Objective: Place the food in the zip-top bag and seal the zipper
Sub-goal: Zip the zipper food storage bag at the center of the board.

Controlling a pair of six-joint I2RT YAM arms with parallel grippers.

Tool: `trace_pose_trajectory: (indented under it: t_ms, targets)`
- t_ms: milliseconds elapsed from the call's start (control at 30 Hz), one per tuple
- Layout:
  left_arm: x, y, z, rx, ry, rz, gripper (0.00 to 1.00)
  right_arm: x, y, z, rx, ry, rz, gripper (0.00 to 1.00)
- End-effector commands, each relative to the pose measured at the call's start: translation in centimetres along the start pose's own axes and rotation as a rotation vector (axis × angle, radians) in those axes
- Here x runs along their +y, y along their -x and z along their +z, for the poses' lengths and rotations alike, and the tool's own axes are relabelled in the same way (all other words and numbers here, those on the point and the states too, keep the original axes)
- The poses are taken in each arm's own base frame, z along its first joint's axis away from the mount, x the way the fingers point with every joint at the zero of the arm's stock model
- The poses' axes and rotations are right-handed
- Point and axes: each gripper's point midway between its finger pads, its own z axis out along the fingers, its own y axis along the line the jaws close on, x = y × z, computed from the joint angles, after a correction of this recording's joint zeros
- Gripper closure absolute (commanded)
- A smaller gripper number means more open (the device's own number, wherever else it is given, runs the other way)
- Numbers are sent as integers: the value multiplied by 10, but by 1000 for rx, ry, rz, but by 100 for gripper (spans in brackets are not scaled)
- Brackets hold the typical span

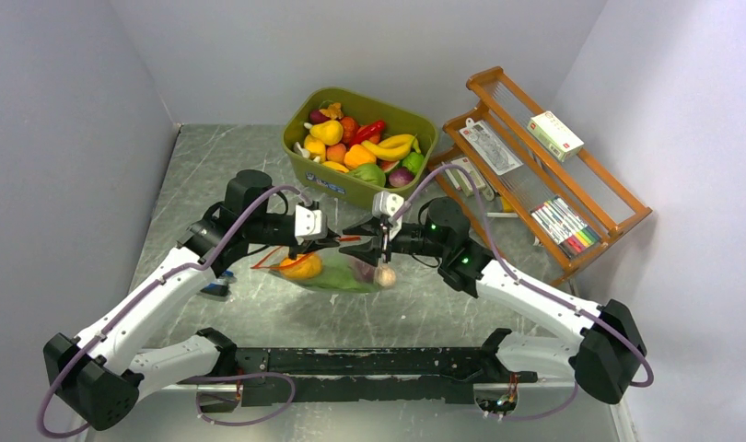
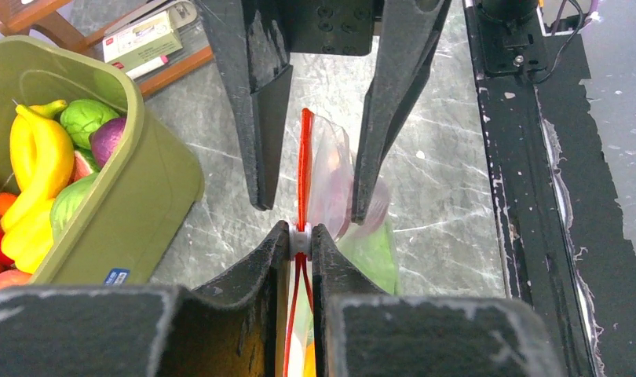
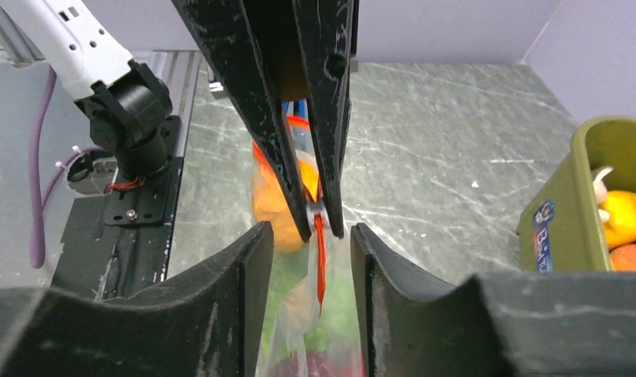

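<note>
The zip-top bag hangs between both grippers over the table's middle. Through its clear plastic I see food: an orange piece, green leaves and a small pale piece. A purple piece shows low in the right wrist view. My left gripper is shut on the white slider of the red-orange zipper. My right gripper is open. Its fingers stand on either side of the zipper's loose end without pinching it. From above, the left gripper and right gripper nearly meet.
An olive-green tub full of toy fruit stands just behind the grippers. A wooden rack with printed packets leans at the right. The black base rail runs along the near edge. Grey walls close in left, back and right.
</note>
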Motion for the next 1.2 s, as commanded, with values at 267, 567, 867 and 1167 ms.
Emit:
trace_pose_trajectory:
  t_ms: [267,567,867,1167]
  targets:
    - [-3,15,-1,-51,-32,29,93,-7,-1,3,51,-14,-37,72]
    - [-5,9,-1,-40,-24,21,93,-7,15,-4,-21,-49,-64,100]
    - [-7,3,-8,-7,6,26,93,-8,33,-17,-112,-106,-133,100]
    - [-7,-1,-11,26,9,26,93,-18,37,-27,-107,-185,-165,100]
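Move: The right hand's open fingers straddle the short red zipper strip, about level with it and at most 1 cm above it; the slider in the left fingers is about 3 cm to its left. That strip is some 3 cm right of the left hand. From the right hand, the bagged yellow pepper is roughly 10 cm left, 2 back and 18 below, the pale round vegetable 8 right, 3 back and 20 below, the green tub 24 ahead, 2 right and 18 below. The right hand stays almost in place while its half-open fingers close fully and pinch the red zipper strip just to the right of the slider, then draws it about 2 cm to the right and some 1.5 cm up, away from the left fingers, with a slight turn clockwise and the fingertips tilting. The left hand keeps its pinch on the white slider and all but holds its place as the anchor for this pull. ##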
